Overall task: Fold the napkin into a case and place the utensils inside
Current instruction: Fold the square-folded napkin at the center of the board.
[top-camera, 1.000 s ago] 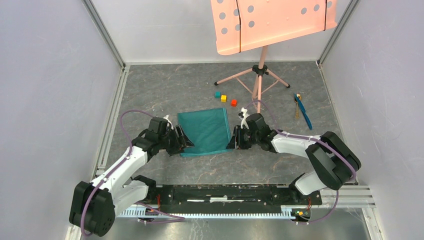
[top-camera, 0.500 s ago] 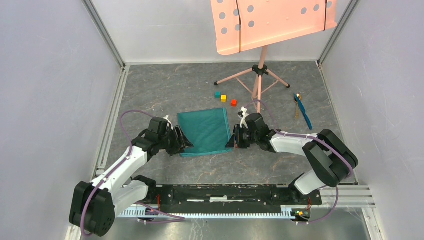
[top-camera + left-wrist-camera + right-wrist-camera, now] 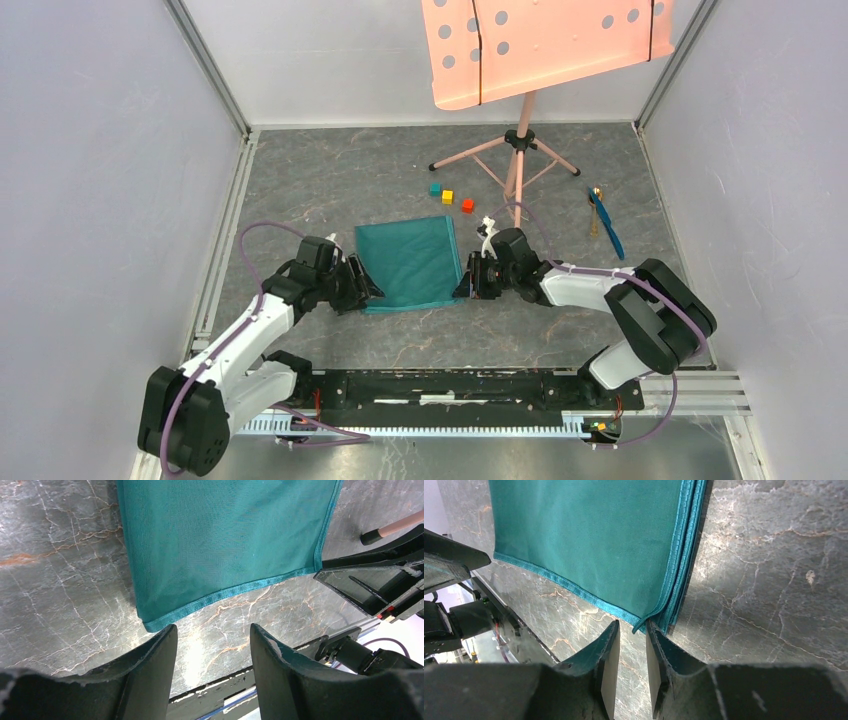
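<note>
The teal-green napkin (image 3: 412, 264) lies folded in layers on the marble table, between my two grippers. My left gripper (image 3: 368, 288) is at its near-left corner. In the left wrist view that gripper (image 3: 213, 630) stands open over bare table, with the napkin (image 3: 220, 545) corner just beyond one fingertip. My right gripper (image 3: 465, 283) is at the near-right corner. In the right wrist view its jaws (image 3: 632, 625) are a narrow gap apart, and the napkin's (image 3: 589, 540) curled top corner sits at their tips. The utensils, a blue piece (image 3: 607, 228) and a golden spoon (image 3: 596, 193), lie far right.
Three small cubes, teal (image 3: 435, 188), yellow (image 3: 447, 196) and red (image 3: 467, 205), sit behind the napkin. A pink music stand (image 3: 516, 165) has its tripod feet at the back and its perforated tray (image 3: 545, 40) overhead. Walls enclose the table on three sides.
The right arm has stayed at the napkin's corner and its jaws stand narrower. The left jaws have narrowed a little. The napkin has not moved.
</note>
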Controlling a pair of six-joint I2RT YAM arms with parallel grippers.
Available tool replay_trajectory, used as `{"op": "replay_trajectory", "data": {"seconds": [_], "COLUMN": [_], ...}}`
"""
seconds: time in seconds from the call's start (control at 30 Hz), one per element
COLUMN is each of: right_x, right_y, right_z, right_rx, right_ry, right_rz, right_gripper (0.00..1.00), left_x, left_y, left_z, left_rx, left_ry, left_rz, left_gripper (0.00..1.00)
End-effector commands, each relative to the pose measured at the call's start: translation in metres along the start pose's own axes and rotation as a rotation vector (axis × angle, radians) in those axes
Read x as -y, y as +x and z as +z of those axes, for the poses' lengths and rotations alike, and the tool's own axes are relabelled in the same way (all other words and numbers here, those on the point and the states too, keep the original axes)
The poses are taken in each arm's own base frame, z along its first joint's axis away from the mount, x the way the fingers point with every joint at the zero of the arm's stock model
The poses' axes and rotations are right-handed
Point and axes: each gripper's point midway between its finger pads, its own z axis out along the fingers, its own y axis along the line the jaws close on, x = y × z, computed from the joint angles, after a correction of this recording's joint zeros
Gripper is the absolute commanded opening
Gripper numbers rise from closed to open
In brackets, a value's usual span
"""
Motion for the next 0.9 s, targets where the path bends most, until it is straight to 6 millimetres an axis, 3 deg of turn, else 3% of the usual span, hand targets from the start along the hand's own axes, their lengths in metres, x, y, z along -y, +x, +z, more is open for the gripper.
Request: {"op": "replay_trajectory", "data": {"seconds": [0.0, 0.13, 0.3, 0.43, 0.6, 0.73, 0.87], "right_x": [0.004, 0.003, 0.003, -0.007, -0.027, -0.050, -0.063], "right_y": [0.003, 0.001, -0.001, -0.009, -0.025, -0.033, -0.038], "right_z": [0.001, 0.000, 0.001, 0.002, 0.005, 0.013, 0.023], "right_rx": [0.000, 0.008, 0.012, 0.031, 0.052, 0.046, 0.032], "right_ry": [0.012, 0.012, 0.011, -0.022, -0.061, -0.116, -0.143], "right_rz": [-0.018, -0.023, -0.036, -0.079, -0.170, -0.227, -0.257], "right_gripper": [0.32, 0.29, 0.11, 0.00, 0.00, 0.00, 0.00], "left_x": [0.006, 0.007, 0.003, 0.001, -0.011, -0.025, -0.020], "left_y": [-0.009, -0.009, -0.008, -0.010, -0.010, -0.010, -0.013], "left_z": [-0.006, -0.006, -0.005, -0.002, 0.005, 0.007, 0.005], "left_rx": [0.038, 0.041, 0.035, 0.033, 0.032, 0.054, 0.078], "left_ry": [0.012, 0.011, -0.003, -0.024, -0.081, -0.130, -0.111], "left_rz": [0.049, 0.049, 0.040, 0.029, 0.021, 0.012, 0.000], "left_gripper": [0.62, 0.62, 0.62, 0.53, 0.36, 0.31, 0.26]}}
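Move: Right at the tips of the right fingers, about 1 cm below the hand point, is the napkin's near right corner. The napkin's middle lies about 7 cm ahead and 11 cm to the left; the red block stands some 18 cm straight ahead, and the stand's nearest foot 10 cm to the right and 3 cm ahead. From the left hand, the napkin's near left corner is about 3 cm left, 1 cm back and 4 cm down. Pinching the upper layer at the napkin's near right corner, the right fingers shut fully, then the hand carries it about 4 cm left towards the napkin's middle, rising and going forward some 2 cm each while the wrist turns about 10 degrees. The left hand sinks and shifts left, both under 2 cm, towards the near left corner, its fingers narrowing from over half open to about a quarter. ##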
